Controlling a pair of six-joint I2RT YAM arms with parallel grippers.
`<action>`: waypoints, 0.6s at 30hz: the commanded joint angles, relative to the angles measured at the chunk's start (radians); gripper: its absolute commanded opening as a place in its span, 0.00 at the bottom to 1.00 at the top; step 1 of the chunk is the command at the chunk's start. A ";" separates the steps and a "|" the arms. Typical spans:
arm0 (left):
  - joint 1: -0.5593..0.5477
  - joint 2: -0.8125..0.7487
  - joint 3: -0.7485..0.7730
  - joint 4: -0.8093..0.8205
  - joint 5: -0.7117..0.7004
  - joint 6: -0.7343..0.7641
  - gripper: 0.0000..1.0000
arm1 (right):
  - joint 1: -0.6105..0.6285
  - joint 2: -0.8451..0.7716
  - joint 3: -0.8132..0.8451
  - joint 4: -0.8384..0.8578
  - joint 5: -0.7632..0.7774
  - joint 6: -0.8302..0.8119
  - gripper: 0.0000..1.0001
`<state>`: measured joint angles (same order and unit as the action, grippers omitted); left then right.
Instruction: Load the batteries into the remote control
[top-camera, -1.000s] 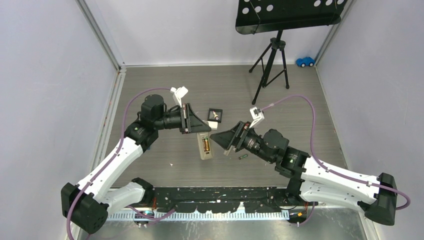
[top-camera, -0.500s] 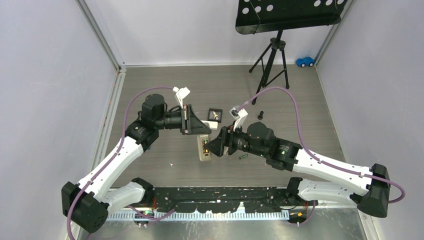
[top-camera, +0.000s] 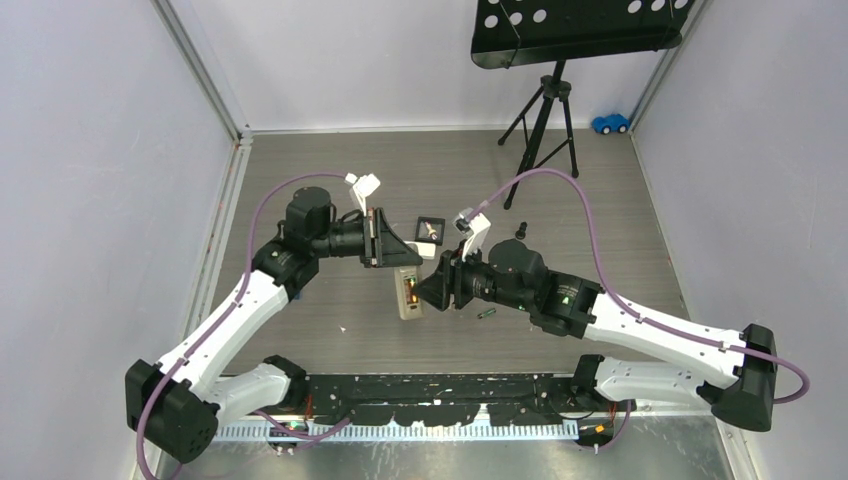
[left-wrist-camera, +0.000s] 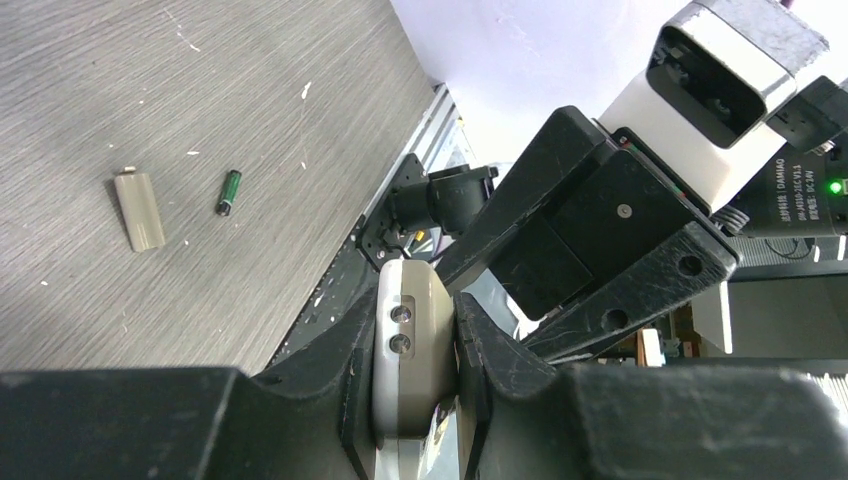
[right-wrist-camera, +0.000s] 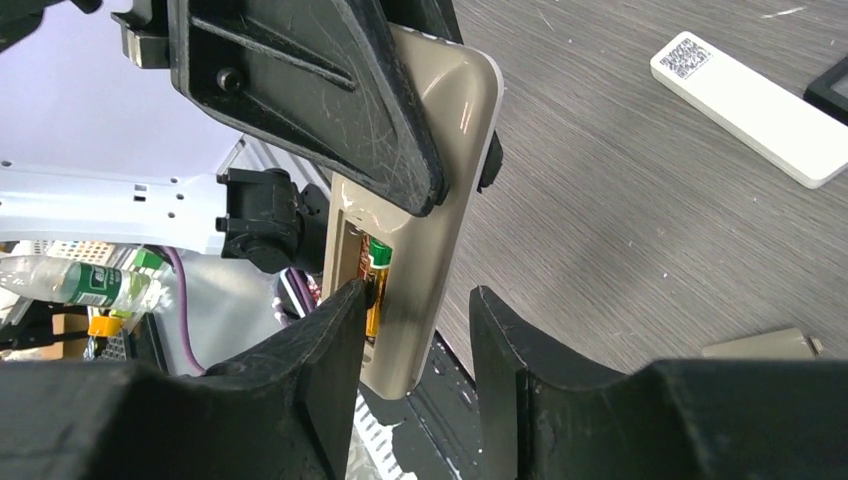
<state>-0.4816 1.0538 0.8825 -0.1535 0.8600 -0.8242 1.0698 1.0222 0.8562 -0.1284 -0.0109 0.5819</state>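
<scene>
My left gripper (top-camera: 402, 263) is shut on the upper end of the remote control (top-camera: 408, 295) and holds it above the table, its grey-beige back (right-wrist-camera: 445, 190) facing the right wrist camera. Its battery bay is open, with an orange battery (right-wrist-camera: 377, 275) seated inside. My right gripper (right-wrist-camera: 418, 300) is open and straddles the remote's lower end. Its left finger (right-wrist-camera: 335, 330) touches the bay at the battery. A gap separates the right finger (right-wrist-camera: 500, 340) from the remote. A green-and-black battery (left-wrist-camera: 229, 192) lies loose on the table.
The beige battery cover (left-wrist-camera: 139, 208) lies near the loose battery. A shorter white remote (right-wrist-camera: 745, 105) rests on the table. A small black tray (top-camera: 430, 231) and a stubby black peg (top-camera: 520, 231) sit behind the grippers. A tripod stand (top-camera: 545, 120) and a blue toy car (top-camera: 610, 123) are at the back.
My right gripper has moved left up to the remote, and its jaws have narrowed around the lower end. The left arm and the remote have stayed put.
</scene>
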 joint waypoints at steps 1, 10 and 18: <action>0.006 -0.013 0.065 -0.048 0.007 0.032 0.00 | -0.005 -0.001 0.037 -0.081 0.051 -0.048 0.52; 0.029 -0.012 0.017 -0.159 -0.257 0.134 0.00 | -0.010 -0.117 0.013 -0.045 0.143 0.078 0.79; 0.029 -0.051 -0.010 -0.148 -0.407 0.145 0.00 | -0.057 -0.032 0.054 -0.445 0.520 0.407 0.75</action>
<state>-0.4561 1.0401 0.8772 -0.3305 0.5179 -0.7017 1.0470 0.9520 0.9035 -0.3595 0.2775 0.7689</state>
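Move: Lying on the table, the battery cover is about 7 cm ahead of the empty right hand, 6 cm to its right and some 25 cm below. The loose green battery is roughly 4 cm ahead and 12 cm right of that hand, and the white remote 18 cm ahead and 3 cm left, both down at table height. The open remote control is level with the hand, about 3 cm to its left. From the left hand the cover is 4 cm ahead, 9 cm right, some 28 cm down. Backing away from the open battery compartment, the right hand opens its fingers and goes about 5 cm right, then also forward, towards the cover, turning some 20 degrees clockwise; its fingertip comes off the batteries. The left hand keeps its pinch on the remote control, carrying it down and forward about 5 cm each and somewhat left, fingers tipping lower and swinging counter-clockwise. ##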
